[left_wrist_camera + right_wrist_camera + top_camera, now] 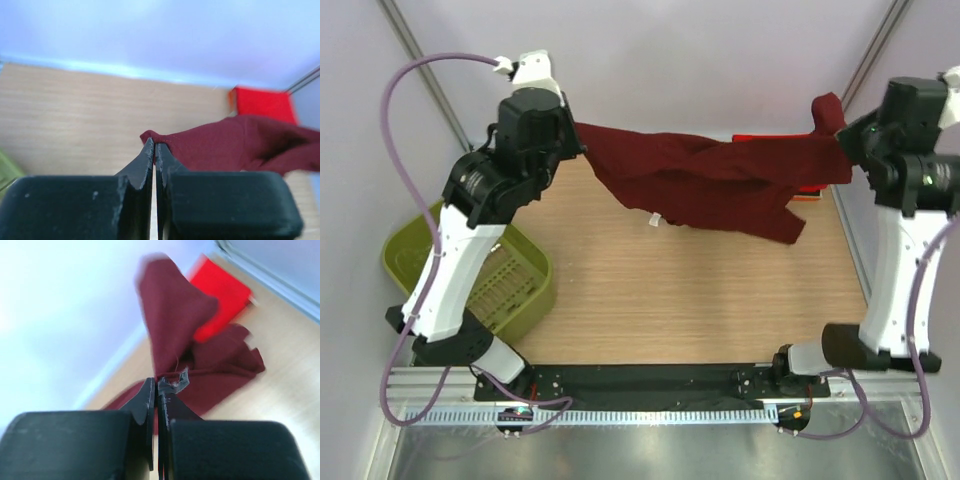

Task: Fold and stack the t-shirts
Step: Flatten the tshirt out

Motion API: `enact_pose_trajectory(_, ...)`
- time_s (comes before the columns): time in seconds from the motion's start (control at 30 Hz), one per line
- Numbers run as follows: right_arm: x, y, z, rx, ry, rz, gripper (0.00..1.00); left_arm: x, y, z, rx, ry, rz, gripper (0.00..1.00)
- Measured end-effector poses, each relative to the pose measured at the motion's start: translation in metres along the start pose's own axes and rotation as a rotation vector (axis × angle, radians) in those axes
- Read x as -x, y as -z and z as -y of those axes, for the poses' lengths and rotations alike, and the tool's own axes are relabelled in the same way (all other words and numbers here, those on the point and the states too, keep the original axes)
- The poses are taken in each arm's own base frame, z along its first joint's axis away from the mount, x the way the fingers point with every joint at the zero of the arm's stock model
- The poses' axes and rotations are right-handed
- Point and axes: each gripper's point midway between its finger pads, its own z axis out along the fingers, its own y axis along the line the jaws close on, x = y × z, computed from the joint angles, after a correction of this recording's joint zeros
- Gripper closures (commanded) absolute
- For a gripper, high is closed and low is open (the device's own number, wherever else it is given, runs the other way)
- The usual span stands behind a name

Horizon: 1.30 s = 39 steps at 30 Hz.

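A dark maroon t-shirt (700,175) hangs stretched between both grippers above the far side of the wooden table (700,300), sagging in folds with its lower right part drooping lowest. My left gripper (578,140) is shut on the shirt's left edge; in the left wrist view a small tuft of cloth (225,142) pokes out over the closed tips of that gripper (154,145). My right gripper (845,135) is shut on the shirt's right end, where a peak of cloth (170,315) rises past the closed tips of that gripper (156,382). A bright red folded t-shirt (262,104) lies at the table's back right, mostly hidden behind the maroon one.
An olive-green plastic basket (510,280) stands at the table's left edge beside the left arm. Metal frame posts rise at the back left and back right corners. Bare wood fills the middle and front of the table.
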Motion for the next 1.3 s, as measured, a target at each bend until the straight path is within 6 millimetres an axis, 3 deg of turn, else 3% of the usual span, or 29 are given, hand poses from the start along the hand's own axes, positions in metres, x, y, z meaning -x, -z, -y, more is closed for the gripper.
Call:
enact_pose_trajectory(0.13,0.046,0.073,-0.015,0.226,-0.122,0.218,0.99,0.045,0.027,0.001,-0.074,0.134,0.147,1.00)
enact_pose_trajectory(0.27,0.083,0.148,-0.013,0.381,-0.235,0.396,0.99,0.091,0.075,-0.006,-0.184,0.279,0.284,1.00)
enact_pose_trajectory(0.33,0.093,0.178,-0.008,0.419,-0.271,0.444,0.99,0.106,0.097,-0.013,-0.223,0.333,0.330,1.00)
enact_pose_trajectory(0.4,0.094,0.193,-0.001,0.428,-0.291,0.454,0.99,0.112,0.112,-0.017,-0.255,0.373,0.350,1.00)
enact_pose_trajectory(0.47,0.083,0.188,0.008,0.396,-0.281,0.424,0.99,0.107,0.119,-0.021,-0.271,0.397,0.344,1.00)
enact_pose_trajectory(0.53,0.061,0.167,0.020,0.331,-0.249,0.362,0.99,0.091,0.116,-0.019,-0.280,0.398,0.300,1.00)
enact_pose_trajectory(0.7,-0.014,0.091,0.055,0.096,-0.099,0.111,0.99,0.005,0.063,-0.007,-0.205,0.290,0.069,1.00)
enact_pose_trajectory(0.73,-0.021,0.081,0.058,0.069,-0.078,0.080,0.99,-0.018,0.046,-0.004,-0.171,0.249,0.010,1.00)
enact_pose_trajectory(0.8,-0.025,0.066,0.056,0.038,-0.056,0.050,0.99,-0.040,0.029,-0.002,-0.136,0.192,-0.046,1.00)
enact_pose_trajectory(0.87,-0.021,0.055,0.046,0.040,-0.054,0.051,0.99,-0.049,0.017,-0.003,-0.105,0.134,-0.056,1.00)
enact_pose_trajectory(0.97,0.000,0.048,0.018,0.118,-0.085,0.101,0.99,-0.018,0.008,-0.003,-0.082,0.077,0.055,1.00)
enact_pose_trajectory(1.2,0.074,0.046,-0.079,0.395,-0.162,0.260,0.99,0.142,0.016,0.022,-0.062,0.114,0.491,1.00)
enact_pose_trajectory(1.3,0.092,0.051,-0.104,0.477,-0.166,0.293,0.99,0.164,0.019,0.023,-0.052,0.130,0.563,1.00)
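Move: Both hands already grip the dark red t-shirt high over the table. Its bunched middle hangs about 21 cm to the left hand's right, 2 cm back and 12 cm below it, and likewise some 21 cm to the right hand's left. The folded red t-shirt lies roughly 12 cm ahead of the right hand, 4 cm to its left and 36 cm down; the green basket sits about 26 cm to the left hand's left, 8 cm back and 37 cm lower. Keeping their pinch on the dark red t-shirt's upper edge, both hands whip it together: up some 14 cm while drawing back (the right farther than the left) with fingertips tipping up, then sharply down about 17 cm while coming forward. Without a stop they swing forward and up again by some 15 to 20 cm, fingers tilting up until they point about 30 degrees higher than at the start, so the cloth hangs between them over the table. ##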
